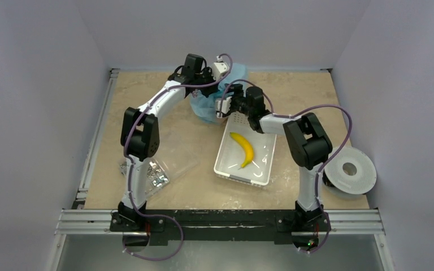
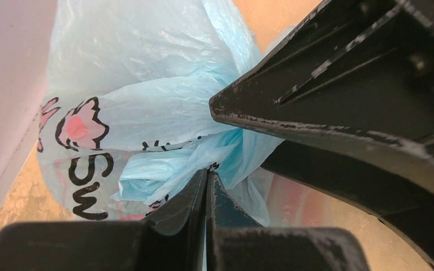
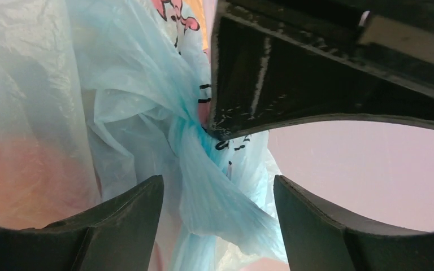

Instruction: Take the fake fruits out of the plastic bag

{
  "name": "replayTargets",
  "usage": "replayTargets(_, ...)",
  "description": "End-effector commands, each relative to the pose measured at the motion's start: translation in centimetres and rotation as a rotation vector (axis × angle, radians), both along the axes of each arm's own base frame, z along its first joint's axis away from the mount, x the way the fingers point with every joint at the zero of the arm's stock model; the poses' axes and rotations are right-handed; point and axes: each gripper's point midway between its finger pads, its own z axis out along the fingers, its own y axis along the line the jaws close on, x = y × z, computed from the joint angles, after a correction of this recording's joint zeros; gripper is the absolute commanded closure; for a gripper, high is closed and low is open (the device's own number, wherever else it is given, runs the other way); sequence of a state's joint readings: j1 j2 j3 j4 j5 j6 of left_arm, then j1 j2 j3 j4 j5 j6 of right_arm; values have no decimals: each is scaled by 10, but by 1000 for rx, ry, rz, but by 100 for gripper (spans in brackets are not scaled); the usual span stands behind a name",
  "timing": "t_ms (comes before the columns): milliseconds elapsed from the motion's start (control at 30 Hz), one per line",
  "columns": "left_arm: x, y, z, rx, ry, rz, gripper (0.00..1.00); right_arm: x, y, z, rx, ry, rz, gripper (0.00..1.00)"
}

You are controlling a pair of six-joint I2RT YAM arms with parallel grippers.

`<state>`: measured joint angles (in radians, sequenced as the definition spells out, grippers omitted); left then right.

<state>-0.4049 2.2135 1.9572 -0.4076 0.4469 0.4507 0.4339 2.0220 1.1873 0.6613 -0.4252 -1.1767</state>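
Note:
The light-blue plastic bag (image 1: 208,105) lies at the back middle of the table, between both arms. My left gripper (image 2: 208,176) is shut on a bunched fold of the plastic bag (image 2: 147,96) near its top. My right gripper (image 3: 217,195) stands open, its fingers on either side of a twisted handle strip of the plastic bag (image 3: 203,186), apart from it. The other arm's black fingers (image 3: 260,68) pinch the plastic just above. Reddish-orange blurs show through the plastic (image 2: 316,197), but no fake fruits can be made out clearly.
A white tray (image 1: 226,169) holding a yellow banana (image 1: 244,148) sits just in front of the bag. A clear packet of metal bits (image 1: 155,172) lies front left. A white spool (image 1: 350,169) rests at the right, on the edge of the board. The back wall stands close behind the bag.

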Motion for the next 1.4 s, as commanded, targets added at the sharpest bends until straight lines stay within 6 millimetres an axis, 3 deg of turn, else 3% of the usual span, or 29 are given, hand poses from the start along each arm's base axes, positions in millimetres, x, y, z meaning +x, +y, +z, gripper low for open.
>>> replayTargets(0,3,-1,54,-84,-98,-8,100,16,-4,18,-116,-109,-53,31)
replayTargets(100,3,0,56,-94,-95,-3,100,27,-3,24,-121,-162,-117,37)
replayTargets(167,2,1,58,-103,-97,1,100,29,0,29,-109,-198,-145,47)
replayTargets(267,4,5,57,-105,-91,23,100,24,6,41,-18,-174,-134,87)
replayTargets(333,5,10,58,-122,-88,47,100,19,7,39,11,-142,-117,100)
replayTargets(467,10,26,73,-220,-89,131,100,15,2,35,125,-62,-125,100)
replayTargets(567,14,47,86,-320,-92,230,100,17,-15,55,355,19,-164,100)
replayTargets(667,23,78,108,-496,-115,382,100,26,-46,80,692,196,-213,100)
replayTargets(800,31,110,124,-811,-48,544,100,38,-93,105,1258,562,-282,100)
replayTargets(933,37,109,125,-1081,79,603,100,24,-103,115,1624,721,-233,100)
replayTargets(1000,35,95,132,-1124,112,529,100,24,-91,115,1570,751,-179,100)
replayTargets(1067,30,76,138,-1043,122,447,100,23,-76,111,1432,770,-141,100)
replayTargets(1133,22,60,139,-903,96,395,88,21,-74,107,1310,733,-158,100)
replayTargets(1233,11,41,137,-694,6,328,54,14,-71,105,1121,648,-142,100)
replayTargets(1300,7,22,131,-575,-17,265,41,13,-71,104,1034,607,-141,100)
replayTargets(1333,8,17,127,-538,-16,245,29,12,-69,104,1001,604,-129,100)
replayTargets(1367,8,10,126,-506,-23,219,26,13,-69,104,975,590,-132,100)
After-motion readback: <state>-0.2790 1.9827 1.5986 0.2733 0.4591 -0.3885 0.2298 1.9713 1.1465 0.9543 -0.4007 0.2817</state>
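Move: The blue bag's bunched plastic is already pinched in the left fingertips; the stretch for the open right fingers lies about 2 cm ahead and 2 cm left of the right hand, roughly level. From the right hand, the bag's fruit-filled body sits some 6 cm back, 5 cm left and 11 cm below, while the banana in the white box lies about 22 cm back, 3 cm right and 14 cm down. The bag's bunched plastic gets a second grip as the right hand edges 2 cm forward and shuts on it; then both hands, fingers closed, sweep apart sideways some 12 cm each, rising and slightly forward, the right wrist rolling over strongly. Then the left rises further while swinging about 9 cm back right, its fingers open and free of the plastic; the right eases 5 cm back left, keeping hold. ##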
